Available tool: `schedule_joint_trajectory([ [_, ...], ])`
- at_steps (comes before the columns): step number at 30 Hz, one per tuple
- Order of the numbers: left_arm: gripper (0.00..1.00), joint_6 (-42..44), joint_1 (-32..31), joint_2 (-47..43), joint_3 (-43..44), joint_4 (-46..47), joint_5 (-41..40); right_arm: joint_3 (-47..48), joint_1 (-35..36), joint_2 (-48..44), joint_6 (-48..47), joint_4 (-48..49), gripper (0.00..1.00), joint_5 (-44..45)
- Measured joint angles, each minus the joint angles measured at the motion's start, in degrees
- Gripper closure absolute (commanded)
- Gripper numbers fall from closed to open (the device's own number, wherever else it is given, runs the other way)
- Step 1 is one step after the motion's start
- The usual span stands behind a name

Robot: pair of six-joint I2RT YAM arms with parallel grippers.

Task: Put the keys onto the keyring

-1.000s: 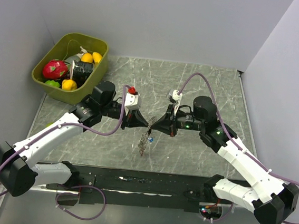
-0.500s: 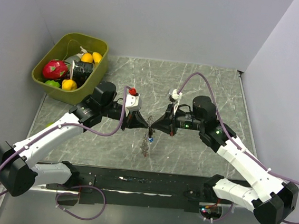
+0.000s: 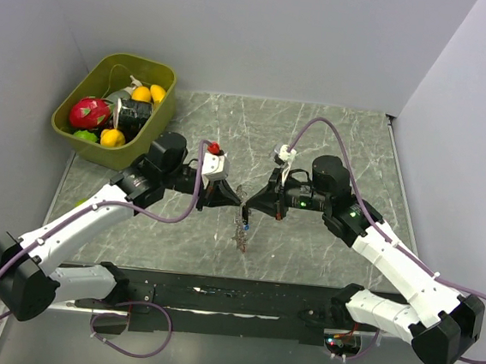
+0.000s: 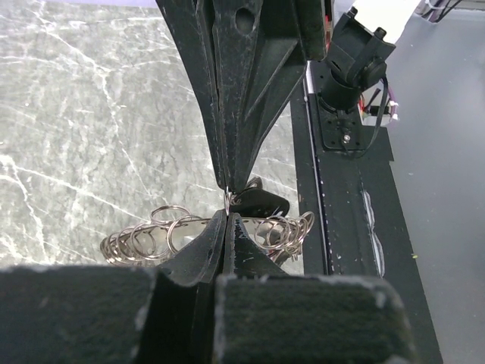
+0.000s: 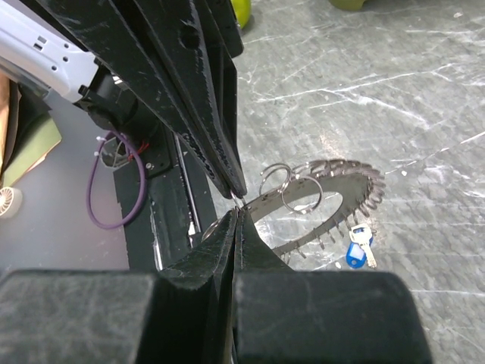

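Observation:
The keyring (image 3: 242, 232) hangs edge-on between the two grippers, above the marble table. In the right wrist view it is a flat metal ring (image 5: 345, 182) with small silvery keys and loose split rings around it. A blue-headed key (image 5: 356, 250) lies beside its lower rim. My left gripper (image 3: 238, 202) and right gripper (image 3: 248, 207) meet tip to tip, both shut on the ring's upper edge. The left gripper (image 4: 227, 215) shows closed, with the rings (image 4: 170, 231) behind its tips and a dark key head (image 4: 264, 203) there. The right gripper (image 5: 237, 211) is closed too.
A green bin (image 3: 139, 59) of toy fruit stands at the back left. A black rail (image 3: 232, 297) runs along the near edge between the arm bases. Grey walls close in the left, back and right sides.
My left gripper has stayed in place, its tips still meeting the right gripper's. The hanging keyring's lower end has swung slightly right.

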Motion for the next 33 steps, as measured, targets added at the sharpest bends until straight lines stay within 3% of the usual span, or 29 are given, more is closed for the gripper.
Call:
schedule_joint_trajectory([
  [16,0.99,-1.0,0.0,-3.1,-1.8,5.1,-0.7,-0.3,-0.8,-0.3,0.5,0.4,1.00,0.2],
  [18,0.99,-1.7,0.0,-3.3,-2.6,6.6,-0.4,-0.4,-0.9,-0.3,0.5,0.5,0.85,-0.3],
  [20,0.99,-2.4,0.0,-3.4,-3.2,7.9,-0.2,-0.5,-1.0,-0.4,0.7,0.6,0.76,-0.5],
  [21,0.99,-2.7,0.0,-3.4,-3.4,8.8,0.1,-0.5,-1.0,-0.5,0.7,0.7,0.63,-0.5],
  [23,0.99,-3.3,0.0,-3.5,-3.7,10.3,0.8,-0.9,-1.1,-1.1,0.7,0.9,0.48,-0.4],
  [24,0.99,-3.6,0.0,-3.5,-3.7,10.5,1.0,-1.2,-1.1,-1.6,0.7,1.0,0.33,-0.2],
  [27,0.99,-4.2,0.0,-3.8,-3.7,12.0,2.1,-2.3,-1.2,-3.8,0.4,1.8,0.15,0.7],
  [33,0.99,-4.4,-0.1,-4.1,-3.7,13.5,3.8,-3.4,-1.5,-9.5,-0.9,3.4,0.15,0.3],
])
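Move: My right fingers, shut on the small ring of the black-tagged key, meet my left fingers, which grip wire on the keyring. The black tag sits about 2 cm back and 2 cm below my right hand; from my left hand it is about 2 cm right, 2 back and 2 below. The keyring's middle lies some 5 cm below and 1 cm ahead and left of my right hand. The loose blue-tagged key rests on the table about 4 cm ahead of that hand, straight ahead, some 25 cm below. My left hand keeps its pinch at the keyring and rises about 3.5 cm, its fingertips tipping up some 10 degrees and easing slightly back late on. Beside it my right hand nudges barely forward and returns, then opens wide, lets go of the black key's small ring and pulls away up and to the right, roughly 4 cm in all. ##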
